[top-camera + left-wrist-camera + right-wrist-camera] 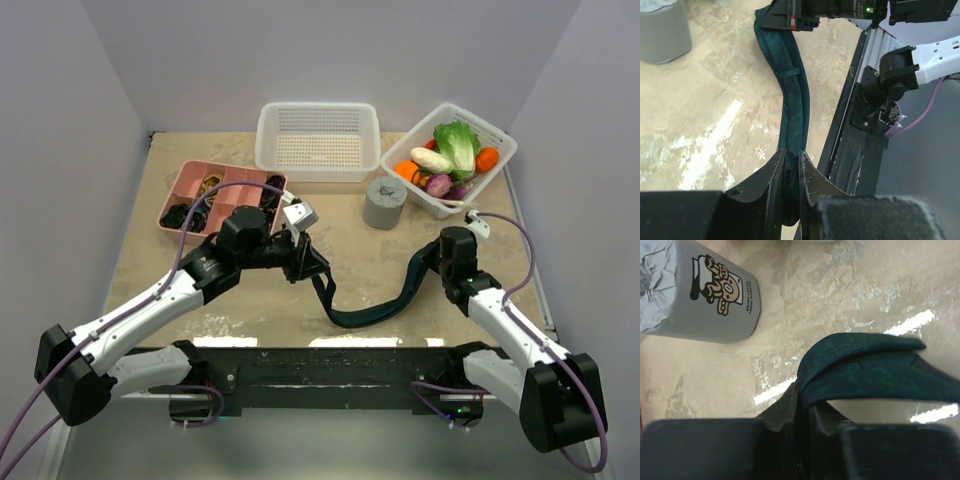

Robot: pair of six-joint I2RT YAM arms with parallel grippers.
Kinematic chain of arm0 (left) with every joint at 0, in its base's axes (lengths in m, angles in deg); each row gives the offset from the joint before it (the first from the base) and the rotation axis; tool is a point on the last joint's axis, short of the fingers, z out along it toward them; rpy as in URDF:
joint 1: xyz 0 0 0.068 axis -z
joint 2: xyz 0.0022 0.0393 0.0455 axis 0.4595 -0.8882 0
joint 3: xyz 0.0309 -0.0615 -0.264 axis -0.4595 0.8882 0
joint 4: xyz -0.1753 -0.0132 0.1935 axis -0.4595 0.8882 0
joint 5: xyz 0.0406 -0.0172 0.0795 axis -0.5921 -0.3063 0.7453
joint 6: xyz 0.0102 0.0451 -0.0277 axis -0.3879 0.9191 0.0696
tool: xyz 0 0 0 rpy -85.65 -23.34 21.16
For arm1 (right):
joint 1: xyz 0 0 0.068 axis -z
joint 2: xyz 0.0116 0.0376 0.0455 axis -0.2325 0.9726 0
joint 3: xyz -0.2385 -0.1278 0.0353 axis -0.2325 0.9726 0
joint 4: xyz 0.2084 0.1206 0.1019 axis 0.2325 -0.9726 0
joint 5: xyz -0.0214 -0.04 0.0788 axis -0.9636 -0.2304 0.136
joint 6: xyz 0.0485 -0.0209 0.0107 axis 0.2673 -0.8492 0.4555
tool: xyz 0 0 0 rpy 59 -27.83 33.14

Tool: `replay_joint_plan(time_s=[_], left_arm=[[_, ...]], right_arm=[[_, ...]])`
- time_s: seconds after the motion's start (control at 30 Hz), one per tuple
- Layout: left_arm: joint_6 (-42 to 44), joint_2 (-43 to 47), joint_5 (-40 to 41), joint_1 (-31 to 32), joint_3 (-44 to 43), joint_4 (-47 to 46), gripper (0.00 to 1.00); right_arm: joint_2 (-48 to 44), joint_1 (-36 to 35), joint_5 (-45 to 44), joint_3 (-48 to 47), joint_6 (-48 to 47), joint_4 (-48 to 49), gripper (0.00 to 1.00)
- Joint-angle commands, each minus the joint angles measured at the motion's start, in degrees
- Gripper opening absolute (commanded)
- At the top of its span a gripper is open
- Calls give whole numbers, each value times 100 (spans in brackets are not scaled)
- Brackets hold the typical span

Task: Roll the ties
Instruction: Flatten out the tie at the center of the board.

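One dark teal tie (365, 315) hangs in a U between my two grippers, its low loop near the table's front edge. My left gripper (305, 262) holds one end of it. In the left wrist view the left gripper (791, 153) is shut on the tie, and the tie (792, 95) runs away over the beige tabletop. My right gripper (428, 262) holds the other end. In the right wrist view the right gripper (805, 391) stands close together on the fabric, and the tie (865, 367) folds off to the right above the table.
A grey paper roll (385, 203) stands just behind the tie. A white basket (318, 140) and a bin of vegetables (450, 160) sit at the back, and a pink tray (215, 195) with black cords at the back left. A black rail (330, 365) lines the front edge.
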Motion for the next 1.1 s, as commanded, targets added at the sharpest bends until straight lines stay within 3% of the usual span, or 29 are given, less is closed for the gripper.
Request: replay_joint_plan(time_s=[0.0,0.07,0.1,0.13,0.2,0.47,0.67,0.9,1.07], left_arm=[[-232,505,531,15,100,496,9],[-267,690,664,15,223,698,9],[-346,751,716,15,284,760,9],[-364,865,760,15,380,822,9],[-460,971,778,15,513,936,9],[-619,1297,909,24,768,1270,10],[-654,1192,1655,15,575,2006,10],[-795,1077,2377,15,346,2395,11],[-891,867,2676,15,285,2562,11]], right_arm=[[62,12,-160,2,86,-14,24],[97,20,-81,46,-10,-31,52],[97,20,-89,55,-28,-84,61],[114,29,-124,55,-29,-128,82],[123,38,-159,64,41,-330,99],[-17,47,612,-243,-81,-1260,99],[202,38,1272,-665,-714,-2094,99],[326,-32,2555,-595,-978,-2062,99],[649,-453,2242,-1182,-1407,-1886,98]])
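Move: The tie sags between the hands, each still pinching an end. Its middle lies some 12 cm back, 14 cm left and 8 cm below the right hand; from the left hand, about 4 cm back, 13 cm right and 14 cm down. The paper roll stands about 14 cm ahead and 12 cm left of the right hand, the vegetable basket about 25 cm ahead and 4 cm right. Right releases the tie, opening wide, backing leftward; left draws the other end about 9 cm left and down. ##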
